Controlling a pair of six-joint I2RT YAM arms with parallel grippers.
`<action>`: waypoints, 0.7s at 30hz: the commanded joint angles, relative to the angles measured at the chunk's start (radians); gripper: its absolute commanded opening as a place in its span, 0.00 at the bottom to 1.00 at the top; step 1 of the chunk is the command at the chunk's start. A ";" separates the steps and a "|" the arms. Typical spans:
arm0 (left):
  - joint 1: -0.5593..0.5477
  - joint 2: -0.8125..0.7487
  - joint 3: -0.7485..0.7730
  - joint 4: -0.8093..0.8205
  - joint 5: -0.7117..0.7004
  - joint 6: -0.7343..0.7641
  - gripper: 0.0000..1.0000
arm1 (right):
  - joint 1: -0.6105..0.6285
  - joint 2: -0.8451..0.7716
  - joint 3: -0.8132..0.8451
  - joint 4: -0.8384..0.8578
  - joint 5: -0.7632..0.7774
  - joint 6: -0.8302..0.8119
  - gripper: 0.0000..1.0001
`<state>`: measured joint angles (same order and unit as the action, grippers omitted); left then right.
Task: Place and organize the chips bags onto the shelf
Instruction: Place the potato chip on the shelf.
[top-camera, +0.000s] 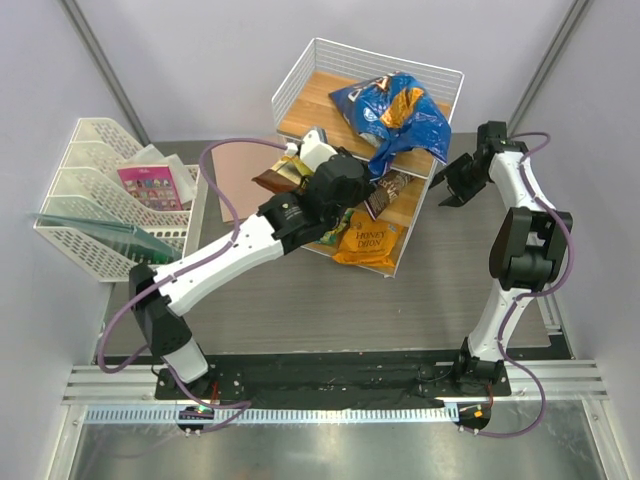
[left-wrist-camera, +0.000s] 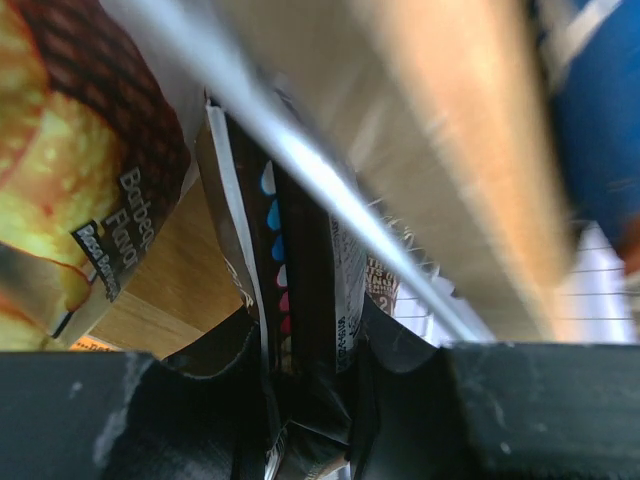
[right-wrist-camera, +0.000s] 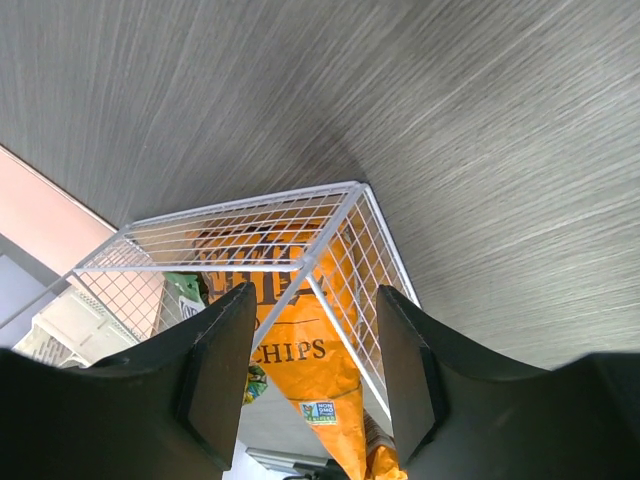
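The shelf stands at the back middle of the table. A blue Doritos bag lies on its top board. An orange Honey Dijon bag lies on the lowest board, with a small green-yellow bag beside it. My left gripper reaches into the middle tier, shut on the edge of a dark brown bag, seen from above as the dark brown bag. A brown-white barbecue bag sits just left of it. My right gripper hangs open beside the shelf's right side, above the bare table.
A white mesh file tray holding a pink card packet stands at the left. A pinkish flat board lies between it and the shelf. The shelf's wire corner is right under my right fingers.
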<state>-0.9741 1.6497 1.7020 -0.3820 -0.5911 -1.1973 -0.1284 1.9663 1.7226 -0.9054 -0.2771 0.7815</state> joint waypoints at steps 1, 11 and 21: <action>-0.008 0.009 0.076 0.040 -0.013 0.039 0.00 | -0.002 -0.018 -0.014 0.031 -0.037 0.012 0.57; -0.057 -0.025 0.139 -0.067 0.047 0.111 0.65 | -0.004 0.005 -0.057 0.060 -0.056 0.019 0.57; -0.057 -0.091 0.194 -0.253 0.050 0.166 0.76 | -0.004 0.017 -0.058 0.068 -0.059 0.015 0.57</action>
<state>-1.0359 1.6524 1.8648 -0.5861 -0.5098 -1.0611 -0.1284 1.9945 1.6600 -0.8597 -0.3145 0.7959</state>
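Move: The left hand holds the brown chips bag by its near end; the right part of the middle shelf it is for lies about 3 cm ahead, 3 cm right and 5 cm below. The yellow-brown bag is some 16 cm left and 1 cm ahead, the orange bag 11 cm back, 1 cm right and well below, the blue bag 9 cm ahead, 3 cm right and above. From the right hand, that shelf spot is roughly 4 cm ahead, 16 cm left and higher. The left hand opens, releasing the brown bag, backs some 4 cm from the middle shelf and finally rises. ##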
